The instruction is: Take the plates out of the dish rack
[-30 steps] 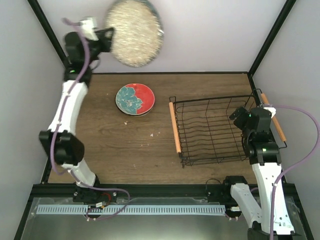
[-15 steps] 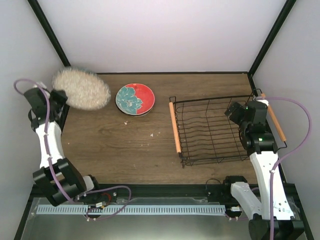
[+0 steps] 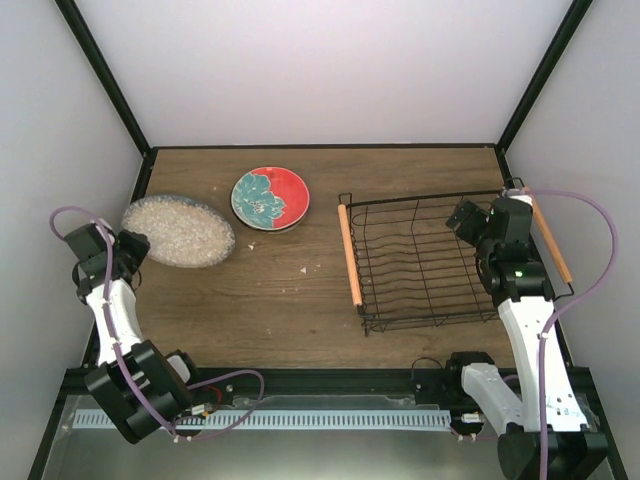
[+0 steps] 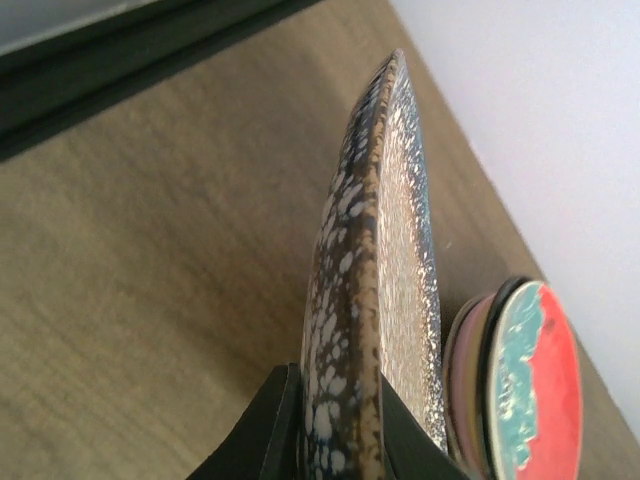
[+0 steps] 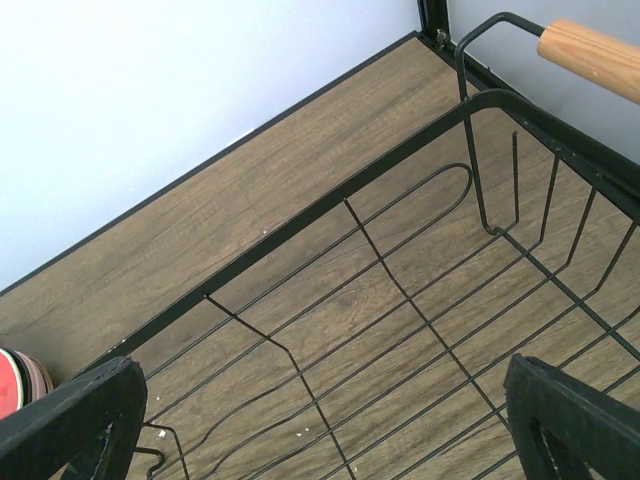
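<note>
My left gripper (image 3: 132,245) is shut on the rim of the large grey speckled plate (image 3: 178,231), which is low over the table at the far left. In the left wrist view the plate (image 4: 370,290) stands edge-on between my fingers (image 4: 272,425). The red plate with the teal flower (image 3: 270,197) tops a stack of plates just right of it, and also shows in the left wrist view (image 4: 530,390). The black wire dish rack (image 3: 420,260) stands at the right and holds no plates. My right gripper (image 3: 462,222) is open over the rack's right side, above its bare wire base (image 5: 400,340).
The rack has wooden rod handles on its left (image 3: 349,255) and right (image 3: 546,233) sides. Black frame posts and pale walls close in the table at the back and sides. A few crumbs (image 3: 304,270) lie on the wood mid-table.
My left arm has swung the grey speckled plate down from high at the back wall to just over the table at the far left. The right arm shifted slightly.
</note>
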`<state>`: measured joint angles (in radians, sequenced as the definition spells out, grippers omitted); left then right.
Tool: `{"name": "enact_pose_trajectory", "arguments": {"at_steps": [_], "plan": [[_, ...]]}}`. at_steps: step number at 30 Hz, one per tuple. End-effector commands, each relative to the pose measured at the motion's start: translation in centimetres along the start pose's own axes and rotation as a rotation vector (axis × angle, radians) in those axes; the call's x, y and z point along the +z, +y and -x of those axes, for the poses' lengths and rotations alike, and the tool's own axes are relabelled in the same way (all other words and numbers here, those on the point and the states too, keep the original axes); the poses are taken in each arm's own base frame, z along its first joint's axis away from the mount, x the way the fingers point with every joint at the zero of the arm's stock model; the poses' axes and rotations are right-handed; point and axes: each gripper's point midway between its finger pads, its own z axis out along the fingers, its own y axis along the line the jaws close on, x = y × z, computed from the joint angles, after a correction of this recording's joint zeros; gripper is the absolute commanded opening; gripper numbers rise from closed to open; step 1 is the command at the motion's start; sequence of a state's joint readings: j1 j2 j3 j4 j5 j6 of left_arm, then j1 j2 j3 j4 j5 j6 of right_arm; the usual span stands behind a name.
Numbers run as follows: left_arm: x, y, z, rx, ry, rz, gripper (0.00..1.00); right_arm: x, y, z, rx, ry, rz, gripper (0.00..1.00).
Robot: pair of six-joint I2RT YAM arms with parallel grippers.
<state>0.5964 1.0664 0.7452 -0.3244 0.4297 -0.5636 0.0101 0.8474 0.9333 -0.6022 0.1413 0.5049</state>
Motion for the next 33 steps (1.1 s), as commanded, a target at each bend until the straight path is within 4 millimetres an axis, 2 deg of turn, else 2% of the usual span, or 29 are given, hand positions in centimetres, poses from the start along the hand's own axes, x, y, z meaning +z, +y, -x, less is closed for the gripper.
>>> {"name": "enact_pose_trajectory", "arguments": {"at_steps": [1,9,17,20,22,27,31,33], "plan": [[-1.2,-2.9,1.0,0.068,-0.056,-0.138,0.04,-1.1,0.5,1.0,-0.012,-0.041,0.021,1.0],[-1.0,-1.2,-1.1,0.061,0.001,-0.084,0.04,-1.1,0.1,0.5,-0.006,-0.036,0.014,1.0],[-0.5,2.9,-5.0,0.032,0.12,0.058,0.05,-0.9,0.2,0.5,-0.004,-0.035,0.015,1.0],[-0.6,4.6,-6.2,0.03,0.15,0.123,0.2,-0.9,0.1,0.4,-0.004,-0.036,0.013,1.0],[-0.5,5.3,-6.9,0.032,0.164,0.142,0.26,-0.8,0.1,0.4,-0.005,-0.035,0.012,1.0],[-0.4,5.9,-7.1,0.019,0.165,0.164,0.43,-0.8,0.1,0.4,-0.005,-0.033,0.014,1.0],[-0.3,6.2,-7.2,0.013,0.172,0.178,0.5,-0.7,0.2,0.4,-0.003,-0.034,0.017,1.0],[-0.2,6.4,-7.3,0.01,0.176,0.186,0.59,-0.8,0.3,0.5,0.0,-0.037,0.019,1.0]]}}
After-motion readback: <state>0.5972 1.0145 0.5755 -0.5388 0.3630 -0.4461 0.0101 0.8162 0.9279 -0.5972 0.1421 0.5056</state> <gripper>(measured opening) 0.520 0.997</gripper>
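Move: The bare table patch for the speckled plate, held by its rim in the left gripper, has its middle about 14 cm to that hand's right, 3 cm ahead and some 11 cm below. The plate stack stands roughly 27 cm ahead and 35 cm right of the hand, also about 10 cm below; the dish rack's near wooden handle is some 57 cm right and 2 cm back, slightly lower. From the right hand the patch lies about 76 cm left, 3 cm ahead and 20 cm below. The speckled plate is lowered to the bare table by the left hand, which sinks about 5 cm while easing back, nearly halts, then opens its fingers to roughly half. As they open, the hand sinks another 4 cm and draws back, drifting slightly right, its fingers tipping down nearly 20 degrees in all and still straddling the rim. ##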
